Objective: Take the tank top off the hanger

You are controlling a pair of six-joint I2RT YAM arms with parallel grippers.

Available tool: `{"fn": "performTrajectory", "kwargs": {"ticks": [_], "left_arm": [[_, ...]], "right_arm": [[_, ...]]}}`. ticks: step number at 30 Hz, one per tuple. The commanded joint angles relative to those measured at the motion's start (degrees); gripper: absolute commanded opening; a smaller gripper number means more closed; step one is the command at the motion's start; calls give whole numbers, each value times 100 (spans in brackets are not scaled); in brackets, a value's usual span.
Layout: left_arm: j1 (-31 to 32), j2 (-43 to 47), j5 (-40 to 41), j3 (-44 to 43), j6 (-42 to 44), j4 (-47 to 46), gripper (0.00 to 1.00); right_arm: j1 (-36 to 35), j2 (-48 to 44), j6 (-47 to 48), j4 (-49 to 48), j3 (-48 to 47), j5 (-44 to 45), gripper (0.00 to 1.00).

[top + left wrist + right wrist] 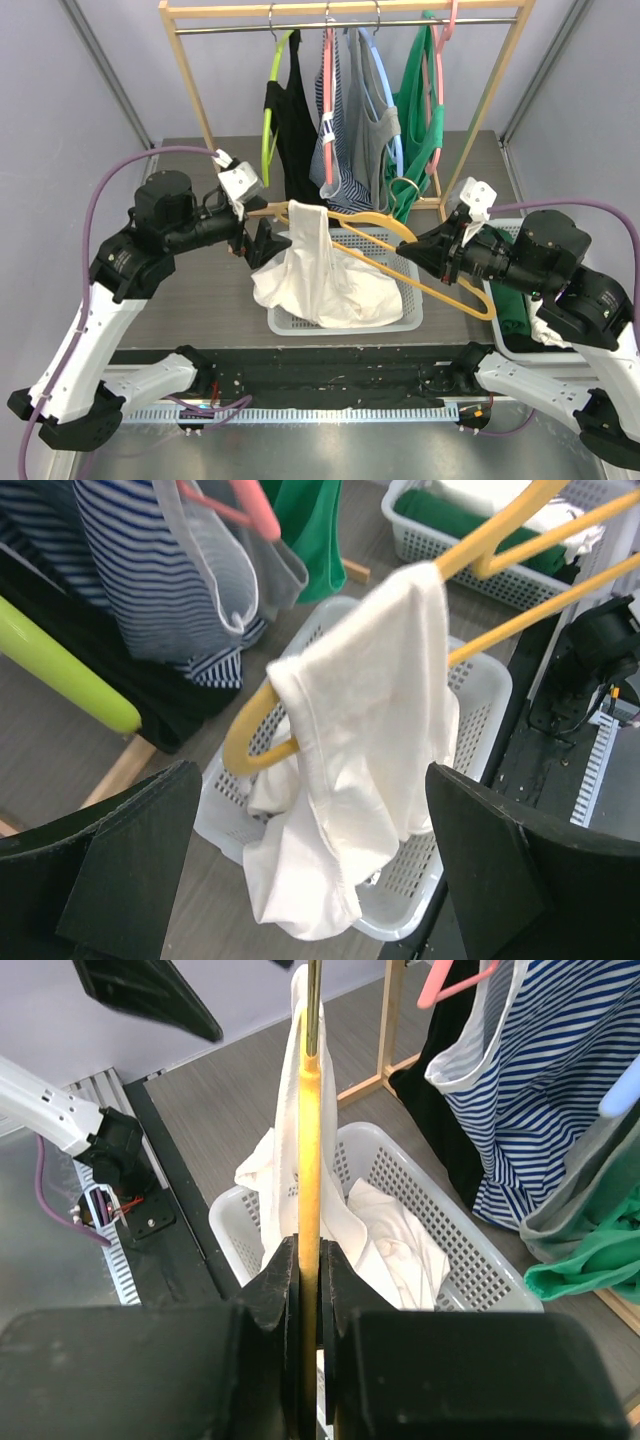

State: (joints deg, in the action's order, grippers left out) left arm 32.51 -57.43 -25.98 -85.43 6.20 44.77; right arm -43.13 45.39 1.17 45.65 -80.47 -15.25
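Observation:
A white tank top (310, 265) hangs by one strap from the left end of a yellow hanger (440, 290), and its lower part sags into a white basket (345, 322). My right gripper (422, 245) is shut on the yellow hanger's bar (310, 1140) and holds it over the basket. My left gripper (262, 240) is open just left of the cloth. In the left wrist view the tank top (370, 730) hangs ahead between the spread fingers (150, 830), which do not touch it.
Behind stands a wooden clothes rack (340, 10) with black, striped, grey and green tops on coloured hangers. A second white bin (500, 335) holding green cloth sits at the right under my right arm. White cloth lies in the basket (420, 1190).

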Motion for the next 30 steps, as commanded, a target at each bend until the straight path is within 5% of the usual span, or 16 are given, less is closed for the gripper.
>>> {"fn": "performTrajectory", "kwargs": {"ticks": [1, 6, 23, 30], "left_arm": [[-8, 127, 163, 342, -223, -127, 99], [1, 127, 110, 615, -444, -267, 79], [141, -365, -48, 852, -1050, -953, 44], [141, -322, 84, 712, -989, -936, 6]], "right_arm": [[-11, 67, -90, -416, -426, 136, 1], [-11, 93, -108, -592, -461, 22, 1], [-11, 49, -108, -864, -242, -93, 1], [-11, -91, -108, -873, -83, -5, 1]]}}
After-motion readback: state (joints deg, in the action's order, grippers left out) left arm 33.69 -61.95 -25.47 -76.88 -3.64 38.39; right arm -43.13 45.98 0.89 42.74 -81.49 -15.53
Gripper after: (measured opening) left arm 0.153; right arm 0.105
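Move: My left hand is open and empty. The part of the tank top draped over the hanger lies about 6 cm to its right, 4 cm ahead and 5 cm below. The hanger's free end sits some 6 cm ahead, 1 cm right and 6 cm below; the white basket's middle is roughly 14 cm right, 3 cm ahead and 25 cm below. From my right hand, that draped part is about 17 cm left, 5 cm ahead and slightly lower. I drop my open left hand about 5 cm beside the tank top, then ease right and a little forward, reaching in towards the draped cloth while tipping the fingers some 15 degrees. I close them nearly shut along the way, pinching the cloth's edge just inboard of the hanger's free end. My right hand keeps its grip on the hanger and rises a centimetre or two. ##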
